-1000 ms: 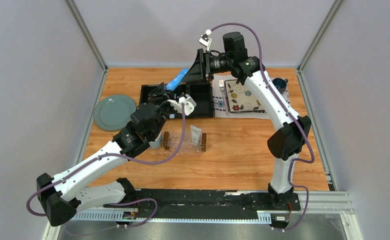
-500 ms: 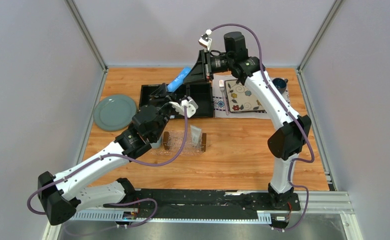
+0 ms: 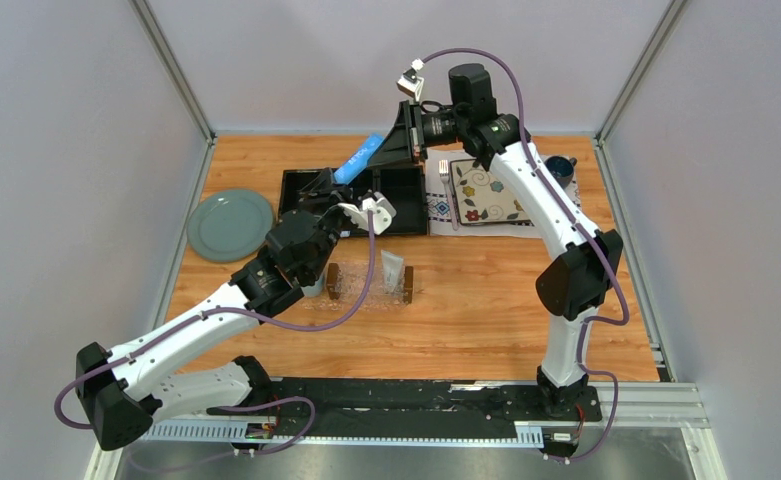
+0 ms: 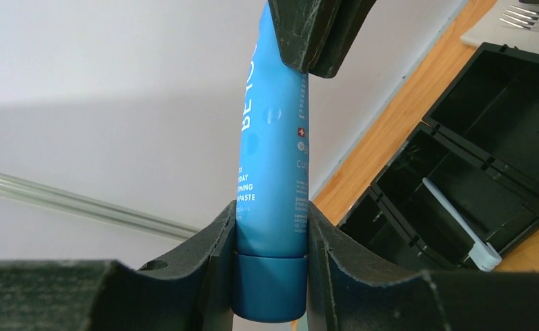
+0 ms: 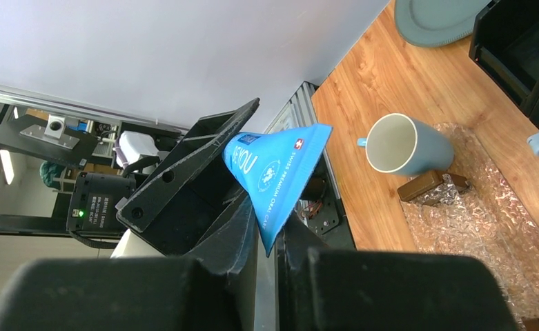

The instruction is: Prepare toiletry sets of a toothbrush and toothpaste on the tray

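Observation:
A blue toothpaste tube hangs in the air over the black organizer, held at both ends. My left gripper is shut on its cap end. My right gripper is shut on the flat crimped end of the toothpaste. The toothbrush lies in a compartment of the organizer. The clear tray with brown end bars lies in front of the organizer, with a pale tube on it. In the right wrist view the tray lies next to the mug.
A grey-green plate lies at the left. At the right, a floral plate and a fork rest on a cloth, with a dark cup behind. The mug stands at the tray's left end.
My right gripper has closed on the flat end of the toothpaste tube. My left gripper has kept its hold on the cap end and shifted slightly.

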You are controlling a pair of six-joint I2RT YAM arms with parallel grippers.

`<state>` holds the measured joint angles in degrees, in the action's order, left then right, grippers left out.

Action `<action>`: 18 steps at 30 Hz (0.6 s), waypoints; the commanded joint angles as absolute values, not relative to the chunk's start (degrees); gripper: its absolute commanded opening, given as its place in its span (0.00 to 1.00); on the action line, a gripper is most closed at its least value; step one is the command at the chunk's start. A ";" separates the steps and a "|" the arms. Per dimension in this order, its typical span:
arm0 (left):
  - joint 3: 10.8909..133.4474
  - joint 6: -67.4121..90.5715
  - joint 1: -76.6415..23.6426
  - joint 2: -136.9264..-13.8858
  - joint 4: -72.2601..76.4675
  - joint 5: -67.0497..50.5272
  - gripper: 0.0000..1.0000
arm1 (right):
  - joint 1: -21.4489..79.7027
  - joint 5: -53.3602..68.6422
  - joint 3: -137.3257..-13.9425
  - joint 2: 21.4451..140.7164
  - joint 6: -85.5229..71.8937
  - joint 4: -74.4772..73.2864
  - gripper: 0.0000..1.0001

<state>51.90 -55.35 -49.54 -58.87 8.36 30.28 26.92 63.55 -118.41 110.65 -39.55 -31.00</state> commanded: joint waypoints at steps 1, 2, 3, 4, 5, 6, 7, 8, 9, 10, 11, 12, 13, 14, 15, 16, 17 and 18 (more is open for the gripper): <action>54.23 -52.83 -50.27 -58.10 5.72 28.92 0.28 | 26.46 62.32 -120.14 110.48 -36.05 -30.32 0.00; 54.49 -52.30 -50.27 -58.01 5.19 28.74 0.40 | 26.28 61.62 -120.67 110.39 -35.43 -31.80 0.00; 54.75 -50.90 -50.27 -57.92 4.05 28.74 0.46 | 26.11 61.26 -121.11 110.13 -34.90 -32.43 0.00; 55.02 -50.11 -50.27 -57.75 3.26 28.57 0.52 | 26.02 60.91 -121.90 110.13 -34.37 -32.95 0.00; 55.45 -49.49 -50.27 -57.66 2.38 28.04 0.56 | 25.75 60.47 -122.25 109.87 -33.58 -33.83 0.00; 56.16 -48.18 -50.27 -57.57 0.98 27.95 0.67 | 25.66 60.21 -122.43 109.69 -33.23 -34.10 0.00; 56.51 -47.56 -50.19 -57.48 0.36 27.86 0.71 | 25.49 59.94 -122.69 109.51 -32.96 -34.45 0.00; 57.30 -47.11 -50.19 -57.39 0.35 27.69 0.75 | 25.23 59.85 -122.78 109.34 -32.78 -34.80 0.00; 57.57 -46.41 -50.19 -57.22 -1.91 27.51 0.75 | 25.05 59.85 -122.87 109.16 -32.96 -34.72 0.00; 57.83 -46.06 -50.19 -57.22 -2.46 27.34 0.75 | 24.79 59.94 -122.87 108.99 -32.87 -34.80 0.00; 58.09 -45.97 -50.19 -57.22 -3.16 26.99 0.76 | 24.61 59.94 -123.05 108.81 -32.96 -34.72 0.00; 58.18 -45.53 -50.19 -57.13 -3.34 26.90 0.76 | 24.44 59.94 -123.22 108.63 -32.87 -34.80 0.00; 58.27 -45.27 -50.19 -57.13 -3.77 26.81 0.76 | 24.35 59.94 -123.31 108.46 -32.87 -34.80 0.00; 58.45 -44.83 -50.01 -57.13 -4.04 26.55 0.77 | 24.00 59.85 -123.66 108.28 -32.78 -34.80 0.00; 58.53 -43.95 -49.92 -57.04 -4.74 26.46 0.77 | 23.82 59.68 -124.01 108.11 -32.17 -35.15 0.00; 58.80 -43.25 -49.75 -56.87 -5.44 26.19 0.77 | 23.64 59.50 -124.45 108.02 -31.47 -36.46 0.00; 59.67 -42.37 -48.96 -56.78 -7.10 25.32 0.77 | 23.29 58.37 -125.93 108.02 -30.51 -37.61 0.00; 60.20 -40.36 -48.43 -56.43 -7.90 24.79 0.77 | 23.12 57.84 -126.56 108.02 -29.37 -38.49 0.00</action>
<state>56.51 -46.11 -49.71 -57.98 -3.86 26.96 23.94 59.37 -121.34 110.65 -32.88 -36.88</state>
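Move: The blue toothpaste tube is pinched in both my hands: its middle is about 4 cm ahead of my left hand, 3 cm to its right and roughly level. The tray waits some 35 cm below my right hand, about 6 cm back and 3 cm left. On it the white tube lies about 5 cm right of the tray's middle and 3 cm farther out; the mug stands 13 cm left of the tray's middle, level with it. The black organiser is roughly 14 cm ahead of my right hand and 8 cm left. I open my left fingers wide off the cap end of the blue toothpaste tube while my right hand keeps its pinch on the crimped end. With that grip I draw the tube away from my left hand, about 2.5 cm forward and 2 cm to the right; the left hand dips and eases back about 1 cm, tipping down slightly. ##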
